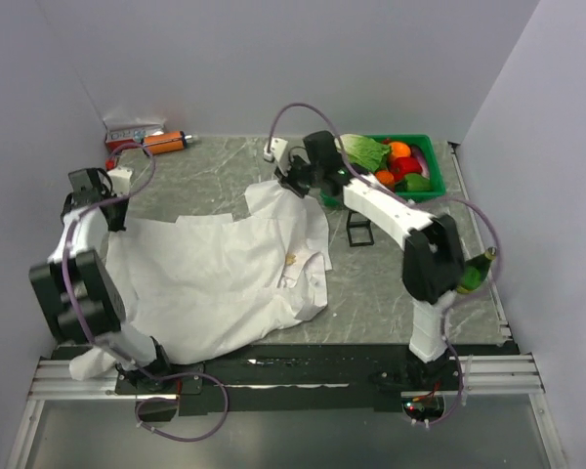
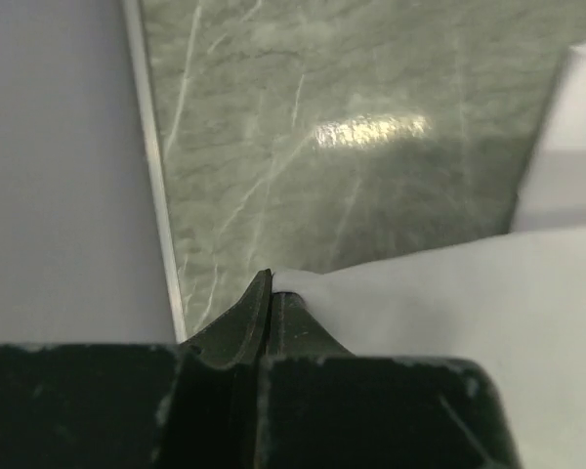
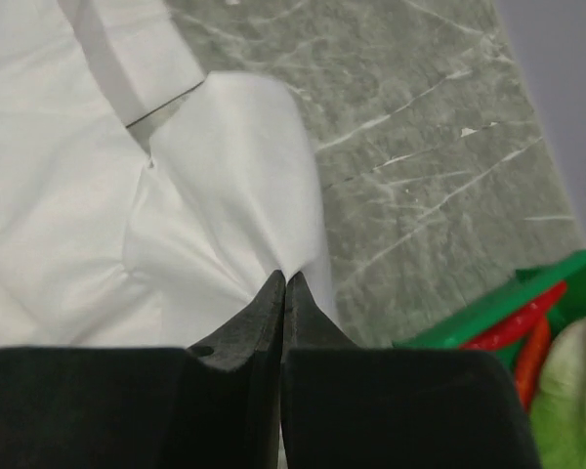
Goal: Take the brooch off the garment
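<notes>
The garment (image 1: 205,278) is a white shirt lying spread over the left and middle of the marble table. The brooch (image 1: 291,259), a tiny gold-tan pin, sits on the shirt near its right edge, between the two arms. My left gripper (image 1: 112,210) is shut on the shirt's far-left edge; in the left wrist view the jaws (image 2: 272,283) pinch a fold of white cloth (image 2: 449,293). My right gripper (image 1: 291,181) is shut on the shirt's far-right corner, where its tips (image 3: 285,278) bite bunched fabric (image 3: 176,195). Neither wrist view shows the brooch.
A green basket (image 1: 410,138) of vegetables stands at the back right, its rim (image 3: 488,313) close to the right gripper. A small black stand (image 1: 359,233) is right of the shirt. An orange-handled tool (image 1: 164,142) and a box (image 1: 132,129) lie at the back left. The table's left edge (image 2: 156,195) runs beside the left gripper.
</notes>
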`<state>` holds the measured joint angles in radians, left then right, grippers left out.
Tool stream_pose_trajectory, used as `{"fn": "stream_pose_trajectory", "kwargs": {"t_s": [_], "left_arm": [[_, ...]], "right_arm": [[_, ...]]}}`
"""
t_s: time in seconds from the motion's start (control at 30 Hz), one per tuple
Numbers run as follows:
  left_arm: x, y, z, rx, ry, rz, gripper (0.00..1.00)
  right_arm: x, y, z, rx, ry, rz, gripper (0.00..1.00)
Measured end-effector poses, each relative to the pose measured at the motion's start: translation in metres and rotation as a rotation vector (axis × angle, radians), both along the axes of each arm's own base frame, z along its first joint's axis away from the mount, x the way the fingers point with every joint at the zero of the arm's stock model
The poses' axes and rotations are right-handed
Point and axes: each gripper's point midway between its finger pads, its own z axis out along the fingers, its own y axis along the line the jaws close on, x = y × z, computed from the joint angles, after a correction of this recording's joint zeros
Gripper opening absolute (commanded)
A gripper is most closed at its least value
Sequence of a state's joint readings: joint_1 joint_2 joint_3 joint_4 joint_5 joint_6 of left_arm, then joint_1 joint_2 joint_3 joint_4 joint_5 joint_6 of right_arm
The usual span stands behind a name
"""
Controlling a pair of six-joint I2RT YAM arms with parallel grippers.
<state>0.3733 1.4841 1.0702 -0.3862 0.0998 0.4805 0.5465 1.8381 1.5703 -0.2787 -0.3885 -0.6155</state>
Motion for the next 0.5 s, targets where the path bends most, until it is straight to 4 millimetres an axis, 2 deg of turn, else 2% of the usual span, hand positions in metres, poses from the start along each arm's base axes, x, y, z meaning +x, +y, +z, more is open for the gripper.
{"fn": "stream_pose_trajectory", "kwargs": {"t_s": [0.07, 0.13, 0.17, 0.2, 0.27, 0.3, 0.33, 0.4, 0.43, 0.5], "left_arm": [[0.021, 0.011, -0.017, -0.012, 0.05, 0.021, 0.01], [0.046, 0.025, -0.019, -0.002, 0.042, 0.049, 0.01], [0.056, 0.031, -0.016, 0.009, 0.023, 0.06, 0.01], [0.065, 0.035, -0.01, 0.02, 0.001, 0.072, 0.01], [0.079, 0.046, 0.008, 0.047, -0.049, 0.104, 0.01], [0.085, 0.051, 0.017, 0.061, -0.073, 0.118, 0.12], [0.095, 0.057, 0.031, 0.076, -0.107, 0.135, 0.21], [0.113, 0.065, 0.051, 0.091, -0.159, 0.155, 0.34], [0.119, 0.067, 0.059, 0.097, -0.177, 0.161, 0.36], [0.128, 0.067, 0.065, 0.097, -0.195, 0.171, 0.46]], "right_arm": [[0.027, 0.01, -0.019, -0.007, 0.03, -0.024, 0.0], [0.058, 0.019, -0.031, -0.007, 0.036, -0.057, 0.01], [0.072, 0.022, -0.035, -0.008, 0.032, -0.077, 0.07], [0.083, 0.024, -0.039, -0.012, 0.033, -0.095, 0.24], [0.104, 0.026, -0.038, -0.009, 0.016, -0.137, 0.48], [0.111, 0.027, -0.036, -0.008, 0.008, -0.152, 0.64], [0.118, 0.027, -0.032, -0.005, -0.002, -0.17, 0.67], [0.124, 0.025, -0.022, 0.006, -0.015, -0.197, 0.7], [0.124, 0.024, -0.017, 0.015, -0.018, -0.204, 0.7], [0.121, 0.017, -0.009, 0.026, -0.022, -0.214, 0.67]]}}
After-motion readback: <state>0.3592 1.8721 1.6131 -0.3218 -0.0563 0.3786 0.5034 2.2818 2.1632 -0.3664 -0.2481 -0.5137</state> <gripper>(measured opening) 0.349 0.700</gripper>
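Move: Beyond the right hand, some 13 cm ahead and about 19 cm below, is the bare tabletop where its garment corner is being taken. The green crate lies about 14 cm ahead and 20 cm to its right, the black stand 16 cm right and 2 cm back, the brooch about 10 cm back and 2 cm left. From the left hand, the red box is roughly 31 cm ahead and 4 cm left, the brooch 45 cm right and 3 cm back. Sweeping forward together, both hands carry their pinched garment corners outward. The right goes about 12 cm past the black stand, dipping and partly rising again, turning slightly clockwise, and opens wide to let its corner go. The left dips, then climbs while going some 13 cm forward and 7 cm left towards the red box, tilting up, its fingers parting late with cloth still between them. ##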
